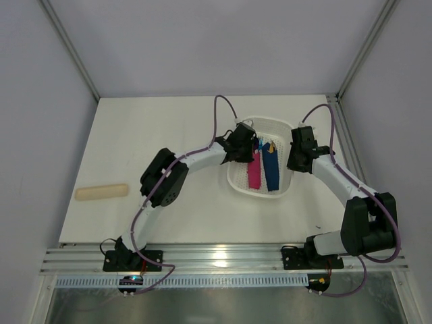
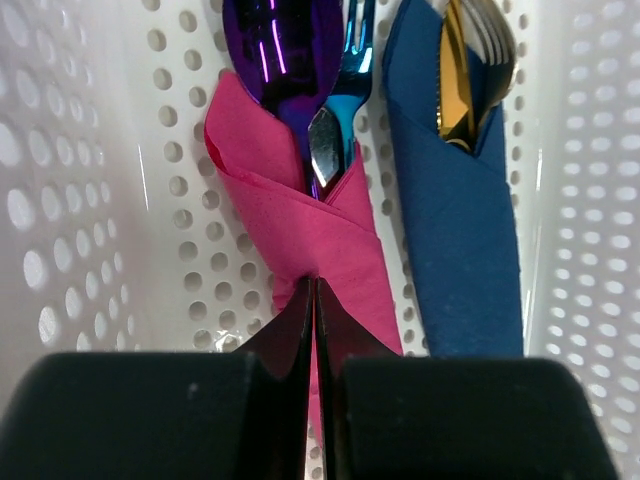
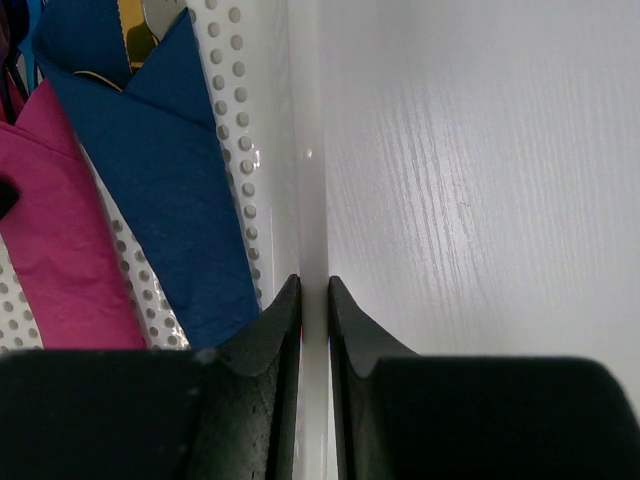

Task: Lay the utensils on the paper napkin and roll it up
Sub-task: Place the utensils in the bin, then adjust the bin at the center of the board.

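Observation:
The magenta paper napkin (image 2: 300, 215) is rolled around the glossy purple utensils (image 2: 285, 50). A spoon head and a fork stick out of its top. The roll lies in a white perforated basket (image 2: 90, 200), and in the top view the napkin (image 1: 254, 173) sits in the basket's left half. My left gripper (image 2: 315, 285) is shut, its tips pinching a fold of the napkin at the roll's lower part. My right gripper (image 3: 313, 285) is shut on the basket's right rim (image 3: 305, 150), one finger inside and one outside.
A blue napkin roll (image 2: 455, 230) holding gold and silver utensils (image 2: 455, 90) lies beside the pink one, to its right (image 1: 271, 170). A pale beige flat stick (image 1: 101, 192) lies on the table at the far left, well away from both arms.

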You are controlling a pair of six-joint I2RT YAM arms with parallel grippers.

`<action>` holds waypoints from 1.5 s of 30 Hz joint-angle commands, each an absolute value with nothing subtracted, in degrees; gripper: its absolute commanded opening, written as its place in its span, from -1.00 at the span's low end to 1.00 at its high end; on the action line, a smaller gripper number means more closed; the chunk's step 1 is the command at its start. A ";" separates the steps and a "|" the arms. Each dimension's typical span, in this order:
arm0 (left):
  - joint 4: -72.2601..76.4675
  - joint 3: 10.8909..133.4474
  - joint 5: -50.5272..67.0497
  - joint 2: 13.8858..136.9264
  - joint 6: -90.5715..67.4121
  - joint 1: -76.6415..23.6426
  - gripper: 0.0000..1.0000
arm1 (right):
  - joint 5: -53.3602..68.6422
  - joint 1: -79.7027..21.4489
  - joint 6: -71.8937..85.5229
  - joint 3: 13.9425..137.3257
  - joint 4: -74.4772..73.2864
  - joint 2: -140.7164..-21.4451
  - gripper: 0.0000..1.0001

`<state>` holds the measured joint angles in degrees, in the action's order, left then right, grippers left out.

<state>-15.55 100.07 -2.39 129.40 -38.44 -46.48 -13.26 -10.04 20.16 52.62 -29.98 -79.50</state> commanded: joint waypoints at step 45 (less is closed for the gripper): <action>-6.77 74.11 -4.04 91.95 -42.89 -50.53 -0.29 | -30.76 -13.27 2.83 61.26 -29.27 -89.56 -0.92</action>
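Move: The middle of the pink napkin roll lies about 3 cm back and 2 cm right of the shut left fingertips and 2 cm below them. Its purple spoon is some 6 cm ahead and 2 cm right, the blue napkin roll about 8 cm right and 2 cm back. The right gripper already holds the bin's right rim: the bin's middle is about 12 cm left and 4 cm ahead, the pink roll 14 cm straight left, the blue roll 8 cm left and level, both rolls some 6 cm lower. Sink the shut left fingertips another 1.5 cm at the pink napkin roll as if to press it flat, stay there briefly, then open them about a third and lift away, some 19 cm from the lowest point, swinging back and a little left towards the end. With the right gripper keep the rim pinched and slide the bin about 3 cm forward and 2 cm right, tilting the wrist some 15 degrees, its left side dropping. ##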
